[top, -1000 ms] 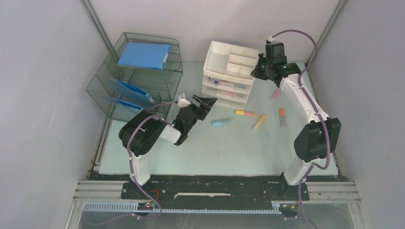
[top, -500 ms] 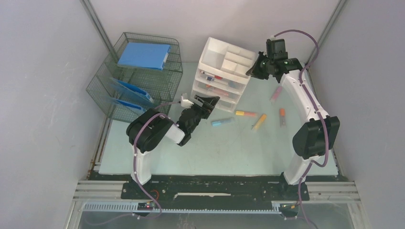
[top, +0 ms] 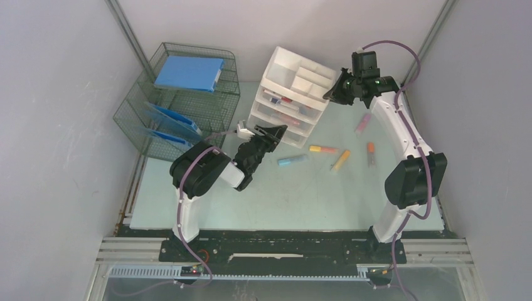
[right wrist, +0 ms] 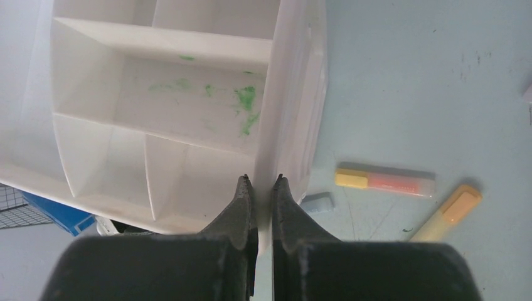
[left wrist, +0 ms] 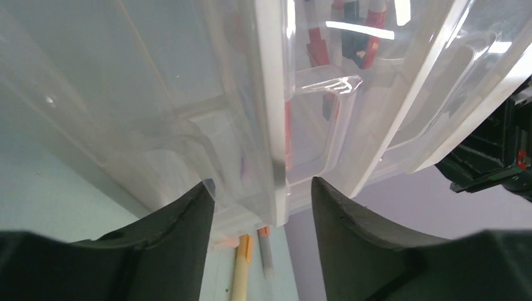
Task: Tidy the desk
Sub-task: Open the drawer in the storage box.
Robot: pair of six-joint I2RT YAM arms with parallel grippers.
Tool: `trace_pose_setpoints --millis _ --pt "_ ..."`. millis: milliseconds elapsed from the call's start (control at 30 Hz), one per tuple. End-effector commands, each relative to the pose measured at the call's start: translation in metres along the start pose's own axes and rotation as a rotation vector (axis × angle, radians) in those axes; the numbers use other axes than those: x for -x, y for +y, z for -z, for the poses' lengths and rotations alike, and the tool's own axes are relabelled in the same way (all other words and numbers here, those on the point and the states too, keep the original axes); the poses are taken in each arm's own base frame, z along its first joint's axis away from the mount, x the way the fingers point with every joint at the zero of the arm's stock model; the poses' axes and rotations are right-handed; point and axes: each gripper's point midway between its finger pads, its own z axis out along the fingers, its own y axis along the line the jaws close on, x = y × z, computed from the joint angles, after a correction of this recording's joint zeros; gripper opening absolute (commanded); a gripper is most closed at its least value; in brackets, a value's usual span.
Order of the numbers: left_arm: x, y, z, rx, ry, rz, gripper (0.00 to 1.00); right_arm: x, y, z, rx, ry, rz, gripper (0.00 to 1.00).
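Observation:
On the pale mint desk point(top: 301, 194) a white drawer organizer point(top: 288, 94) is tipped up toward the left. My right gripper point(top: 329, 95) is shut on the thin wall of its top tray; the right wrist view shows the wall pinched at the gripper point(right wrist: 261, 180), with the organizer point(right wrist: 163, 113) beyond. My left gripper point(top: 276, 130) is at the unit's lower front corner. In the left wrist view the gripper point(left wrist: 263, 188) straddles that corner of the organizer point(left wrist: 276, 125); one finger touches the clear drawer and a gap shows by the other. Several markers lie loose on the desk.
A blue marker point(top: 292, 160), an orange-pink one point(top: 323, 149), a yellow one point(top: 340, 160), an orange-grey one point(top: 371, 153) and a pink one point(top: 362, 123) lie right of centre. A wire rack point(top: 179, 100) holding blue folders point(top: 189, 73) stands at the back left.
The organizer has been tipped and shifted left by the right gripper. My left gripper has moved up to its lower corner, and its jaws have narrowed.

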Motion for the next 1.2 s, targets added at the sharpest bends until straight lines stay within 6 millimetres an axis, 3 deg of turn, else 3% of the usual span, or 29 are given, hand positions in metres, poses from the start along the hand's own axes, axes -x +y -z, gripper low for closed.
trace_pose_setpoints --millis 0,100,500,800,1167 --pt "0.029 -0.050 -0.006 -0.161 -0.099 -0.070 0.55 0.022 0.034 0.024 0.132 -0.071 -0.033 0.00" --pt "0.032 -0.063 -0.002 -0.204 -0.101 -0.078 0.50 0.026 0.030 0.021 0.109 -0.097 -0.019 0.00" --pt "0.034 -0.084 0.013 -0.248 -0.076 -0.063 0.49 0.047 0.012 0.007 0.003 -0.247 0.055 0.00" --pt "0.021 -0.074 0.013 -0.234 -0.017 0.021 0.49 0.057 0.014 0.003 -0.033 -0.337 0.039 0.00" --pt "0.017 -0.063 0.017 -0.200 -0.009 0.057 0.37 0.072 0.026 -0.006 -0.059 -0.446 0.048 0.00"
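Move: Just ahead of the half-open left fingers, about 3 cm forward and 2 cm left at their own height, is the middle of the lower drawer's lip. From that hand, the box's right rim is some 7 cm ahead, 12 right and 13 up; the blue highlighter about 10 cm back, 6 right and 10 below. The right hand already pinches that rim; from it the lip is roughly 4 cm back, 14 left and 13 down. Closing only part way, the left fingers narrow about the lower drawer's lip, one above and one below, while the hand rises some 1.5 cm and eases slightly back and left; its fingertips tip up a little, then partly return. The right hand keeps its pinch on the box's right rim, goes about 1 cm right, then 3.5 cm forward with it, turning clockwise and tilting its fingertips up, roughly 15 degrees altogether. ##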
